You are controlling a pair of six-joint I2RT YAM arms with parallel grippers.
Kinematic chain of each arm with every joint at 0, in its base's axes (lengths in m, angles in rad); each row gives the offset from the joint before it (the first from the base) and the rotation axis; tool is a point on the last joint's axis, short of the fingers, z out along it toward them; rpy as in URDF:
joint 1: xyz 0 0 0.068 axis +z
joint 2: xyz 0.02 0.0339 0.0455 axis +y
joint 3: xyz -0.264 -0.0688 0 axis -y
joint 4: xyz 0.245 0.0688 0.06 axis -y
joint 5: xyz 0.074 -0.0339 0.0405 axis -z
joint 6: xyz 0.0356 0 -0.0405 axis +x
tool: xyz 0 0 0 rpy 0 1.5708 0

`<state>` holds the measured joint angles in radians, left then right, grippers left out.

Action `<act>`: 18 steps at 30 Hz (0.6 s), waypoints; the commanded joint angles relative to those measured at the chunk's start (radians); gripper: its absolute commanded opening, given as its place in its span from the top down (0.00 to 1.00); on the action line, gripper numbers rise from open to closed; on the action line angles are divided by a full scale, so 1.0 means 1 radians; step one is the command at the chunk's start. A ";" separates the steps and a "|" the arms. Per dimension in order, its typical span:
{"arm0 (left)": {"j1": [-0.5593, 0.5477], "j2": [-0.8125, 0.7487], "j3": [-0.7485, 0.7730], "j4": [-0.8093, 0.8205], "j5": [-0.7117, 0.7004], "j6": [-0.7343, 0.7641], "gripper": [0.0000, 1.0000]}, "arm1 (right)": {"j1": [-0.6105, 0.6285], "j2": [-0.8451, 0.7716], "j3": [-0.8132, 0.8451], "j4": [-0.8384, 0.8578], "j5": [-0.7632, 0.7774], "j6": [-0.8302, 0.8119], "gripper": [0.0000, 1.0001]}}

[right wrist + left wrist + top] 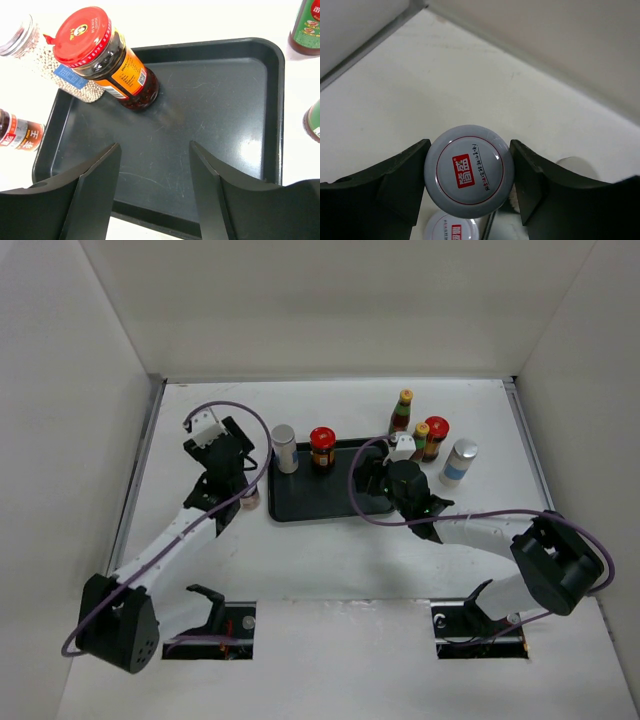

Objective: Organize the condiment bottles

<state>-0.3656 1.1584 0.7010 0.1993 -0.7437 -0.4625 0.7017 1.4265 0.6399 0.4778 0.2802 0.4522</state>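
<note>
In the left wrist view my left gripper point(469, 167) is shut on a short jar with a white printed lid point(468, 172), one finger against each side of the lid. A second like lid point(451, 231) shows lower down. From above, this gripper point(245, 488) hangs just left of the black tray point(310, 502). My right gripper point(155, 150) stands open over the tray point(215, 100) with nothing between its fingers. A red-capped jar point(102, 57) stands on the tray's far part. A silver-lidded jar point(37, 55) stands by its far left corner.
Behind and right of the tray stand two yellow-capped bottles point(402, 410) point(421, 438), a red-capped jar point(436, 437) and a white-blue bottle point(459, 461). White walls close in the table on three sides. Another jar with a red label point(20, 132) stands left of the tray.
</note>
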 commanded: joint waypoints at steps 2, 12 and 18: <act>-0.090 -0.095 0.041 0.149 -0.028 0.091 0.62 | 0.008 -0.003 0.030 0.027 -0.006 -0.004 0.44; -0.350 -0.005 0.061 0.017 0.096 -0.005 0.62 | 0.011 0.025 0.058 0.001 -0.010 0.005 0.81; -0.345 0.096 0.038 0.093 0.138 -0.027 0.62 | 0.011 0.084 0.105 0.001 -0.012 0.037 0.77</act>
<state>-0.7212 1.2411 0.7181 0.1429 -0.6147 -0.4625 0.7017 1.4857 0.6884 0.4652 0.2764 0.4637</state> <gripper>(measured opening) 0.603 0.221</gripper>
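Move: The left hand already holds the white-lidded condiment bottle. The free spot at the near left of the tray lies roughly 14 cm to its right, 3 cm back and 20 cm below. Of the jars standing in the tray, the white-grain jar is about 5 cm ahead and 11 cm right, the red-lidded jar about 5 cm ahead and 19 cm right. The other white-lidded bottle stands some 2 cm back and 2 cm right. From the right hand the spot is about 16 cm left, level with it, 12 cm down. Rightward in a quick arc of about 15 cm, the left hand carries the bottle from above the table to over the tray's near left, rising some 4 cm first, then sinking about 8 and drawing slightly back, while it turns clockwise nearly 30 degrees and keeps its grip. The right hand, almost in place over the tray, closes its empty fingers most of the way. ##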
